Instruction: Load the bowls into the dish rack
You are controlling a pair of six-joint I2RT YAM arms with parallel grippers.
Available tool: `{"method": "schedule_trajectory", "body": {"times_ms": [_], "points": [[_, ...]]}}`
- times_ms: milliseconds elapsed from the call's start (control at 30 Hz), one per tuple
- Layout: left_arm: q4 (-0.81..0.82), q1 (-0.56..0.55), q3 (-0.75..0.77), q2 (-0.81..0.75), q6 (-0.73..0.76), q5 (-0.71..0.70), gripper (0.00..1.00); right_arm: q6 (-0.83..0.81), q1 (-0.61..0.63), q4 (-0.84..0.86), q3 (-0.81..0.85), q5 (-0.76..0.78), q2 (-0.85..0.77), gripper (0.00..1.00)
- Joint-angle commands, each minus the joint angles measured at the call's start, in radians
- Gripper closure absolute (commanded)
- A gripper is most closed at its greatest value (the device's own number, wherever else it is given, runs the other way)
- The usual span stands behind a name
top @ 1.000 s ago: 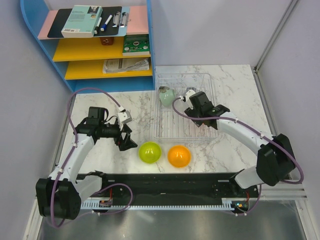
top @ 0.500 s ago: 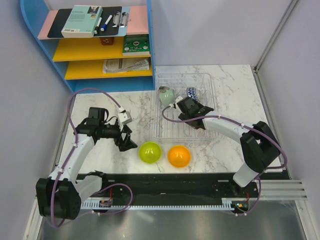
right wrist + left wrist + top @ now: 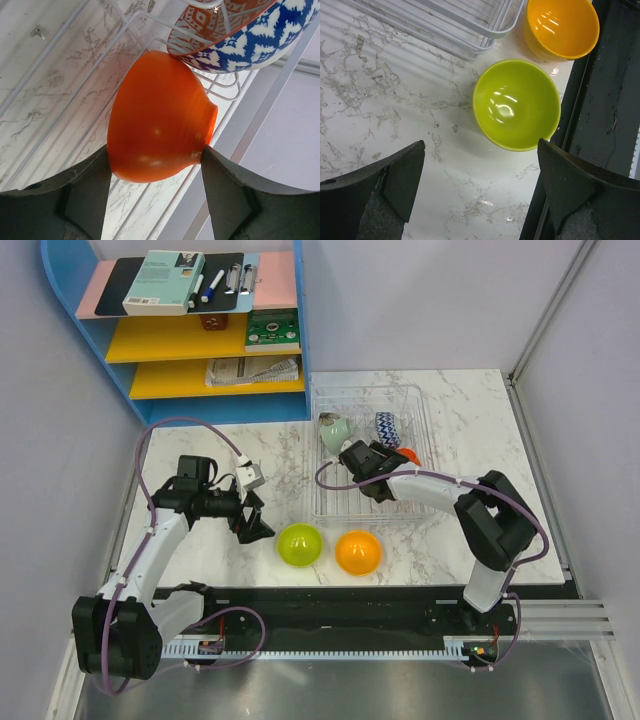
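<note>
The clear dish rack (image 3: 352,502) holds a pale grey-green bowl (image 3: 333,432) and a patterned bowl (image 3: 388,428) standing on edge. My right gripper (image 3: 398,462) reaches into the rack, shut on the red bowl (image 3: 409,455). In the right wrist view the red bowl (image 3: 160,117) sits tipped between both fingers, touching the patterned bowl (image 3: 235,30) above the rack wires (image 3: 60,75). A lime green bowl (image 3: 299,544) and an orange bowl (image 3: 358,551) stand upright on the table in front of the rack. My left gripper (image 3: 255,517) hangs open left of the lime green bowl (image 3: 516,104), and nothing lies between its fingers.
A blue-and-yellow shelf unit (image 3: 190,330) with a book, pens and papers stands at the back left. A black rail (image 3: 340,605) runs along the near table edge, close to the orange bowl (image 3: 562,27). Grey walls close in both sides.
My right arm has swung left and lower into the rack with the red bowl, uncovering the patterned bowl. The left arm has not moved.
</note>
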Motion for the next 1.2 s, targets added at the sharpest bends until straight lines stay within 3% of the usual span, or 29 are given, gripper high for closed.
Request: {"method": "schedule_trajectory", "body": {"times_ms": [0,100,167,233,633,867,1167], "points": [[-0.002,-0.001,-0.006,-0.020,0.043,0.038,0.00,-0.021,0.010,0.023,0.024,0.028,0.028,0.46],[-0.001,-0.001,-0.006,-0.023,0.043,0.038,0.00,-0.015,0.021,0.020,0.016,0.022,0.025,0.20],[-0.001,-0.001,-0.007,-0.025,0.043,0.038,0.00,-0.010,0.029,0.020,0.012,0.016,0.020,0.07],[-0.001,-0.001,-0.007,-0.029,0.043,0.038,0.00,-0.007,0.032,0.014,0.008,0.002,0.017,0.02],[-0.002,-0.004,-0.007,-0.017,0.051,0.037,0.00,0.016,0.046,-0.065,0.011,-0.084,-0.046,0.02],[0.082,-0.168,0.010,0.147,-0.001,-0.136,0.00,0.059,0.047,-0.186,0.119,-0.230,-0.170,0.02],[0.177,-0.277,0.042,0.354,-0.052,-0.273,0.00,0.105,0.044,-0.263,0.228,-0.418,-0.347,0.02]]}}
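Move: The red bowl is still between the right fingers in the rack, its middle about 2 cm ahead of them and 1 cm below; from that hand the blue-patterned bowl sits some 12 cm ahead and 3 cm left, the grey-green bowl 10 cm ahead and 15 cm left, both slightly lower. The lime bowl lies about 7 cm right, 4 cm back and 10 cm below the open left hand; the yellow-orange bowl stands 13 cm right of the lime one and 2 cm nearer the base. The red bowl is let go in the rack: the right fingers spread fully, the hand edges left and draws back some 2.5 cm, then climbs clear by about 10 cm, still going left, its left side rolling up. Late on, the left hand drops some 7 cm and slides right towards the lime bowl's near-left rim, tipping more steeply down, fingers kept wide. ##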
